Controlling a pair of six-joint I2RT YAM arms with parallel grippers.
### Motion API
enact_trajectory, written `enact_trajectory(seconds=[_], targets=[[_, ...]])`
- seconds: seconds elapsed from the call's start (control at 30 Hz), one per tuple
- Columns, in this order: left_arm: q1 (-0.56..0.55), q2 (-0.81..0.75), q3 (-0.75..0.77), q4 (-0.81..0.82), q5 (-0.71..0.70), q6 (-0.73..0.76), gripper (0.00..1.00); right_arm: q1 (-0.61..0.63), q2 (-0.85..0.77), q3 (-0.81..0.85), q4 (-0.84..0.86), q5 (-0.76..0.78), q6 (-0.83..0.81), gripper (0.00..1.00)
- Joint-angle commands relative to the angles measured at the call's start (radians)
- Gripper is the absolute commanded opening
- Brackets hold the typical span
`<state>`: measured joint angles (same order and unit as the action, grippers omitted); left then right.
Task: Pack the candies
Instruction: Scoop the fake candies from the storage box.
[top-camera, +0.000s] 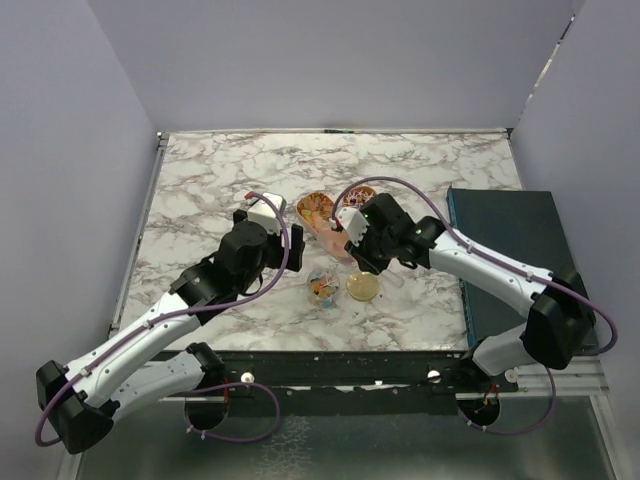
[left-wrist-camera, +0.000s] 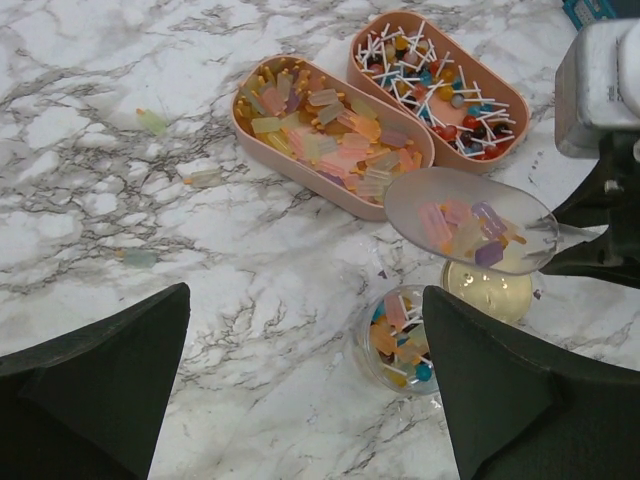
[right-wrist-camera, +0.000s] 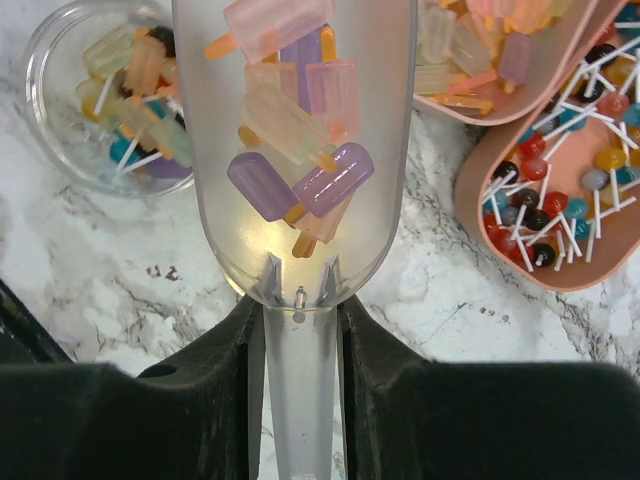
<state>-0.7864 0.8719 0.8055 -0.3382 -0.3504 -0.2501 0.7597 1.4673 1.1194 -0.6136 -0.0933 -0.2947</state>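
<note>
My right gripper (right-wrist-camera: 298, 310) is shut on the handle of a clear plastic scoop (right-wrist-camera: 295, 200). The scoop holds several pastel popsicle-shaped candies (right-wrist-camera: 300, 130) and hangs level over the gold lid (left-wrist-camera: 490, 292), beside a small clear jar (left-wrist-camera: 400, 340). The jar is partly filled with mixed candies. In the top view the scoop (top-camera: 335, 245) lies between the trays and the jar (top-camera: 322, 287). My left gripper (left-wrist-camera: 305, 300) stands open high over the marble, nothing between its fingers.
Two oval pink trays stand behind: one (left-wrist-camera: 300, 178) of popsicle candies, one (left-wrist-camera: 355, 65) of lollipop candies. A few loose candies (left-wrist-camera: 152, 122) lie on the marble to the left. A dark teal box (top-camera: 515, 250) fills the table's right side.
</note>
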Motion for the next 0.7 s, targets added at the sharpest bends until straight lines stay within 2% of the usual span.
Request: enact_trajectory(seconds=[0.0, 0.27, 0.67], targets=[[0.005, 0.028, -0.008, 0.013, 0.092, 0.006, 0.99, 0.039, -0.059, -0.046, 0.023, -0.054, -0.111, 0.01], [0.005, 0.081, -0.003, 0.010, 0.148, 0.012, 0.99, 0.085, -0.149, -0.110, 0.048, -0.091, -0.202, 0.00], [0.005, 0.118, 0.001, 0.002, 0.182, 0.013, 0.99, 0.111, -0.258, -0.134, 0.071, -0.108, -0.218, 0.01]])
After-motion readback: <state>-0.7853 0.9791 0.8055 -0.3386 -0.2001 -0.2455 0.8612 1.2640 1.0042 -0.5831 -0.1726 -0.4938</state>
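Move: My right hand grips the scoop loaded with popsicle candies; the clear round jar stands about 9 cm to its left, 2 cm back and some 8 cm lower. From that hand the gold lid lies 2 cm back, straight below on the table, and the popsicle box about 12 cm ahead and 8 cm left. My empty left hand has the jar about 10 cm to its right, 2 cm back and 19 cm below. I draw the loaded scoop back about 5 cm from the popsicle box, swinging it counter-clockwise by some 15 degrees so its bowl comes round towards the jar, then lift it nearly 3 cm, fingers keeping their grip on the handle. Meanwhile my left hand, still wide open, sinks and shifts right towards the jar, about 3 cm each way, tipping slightly down. ##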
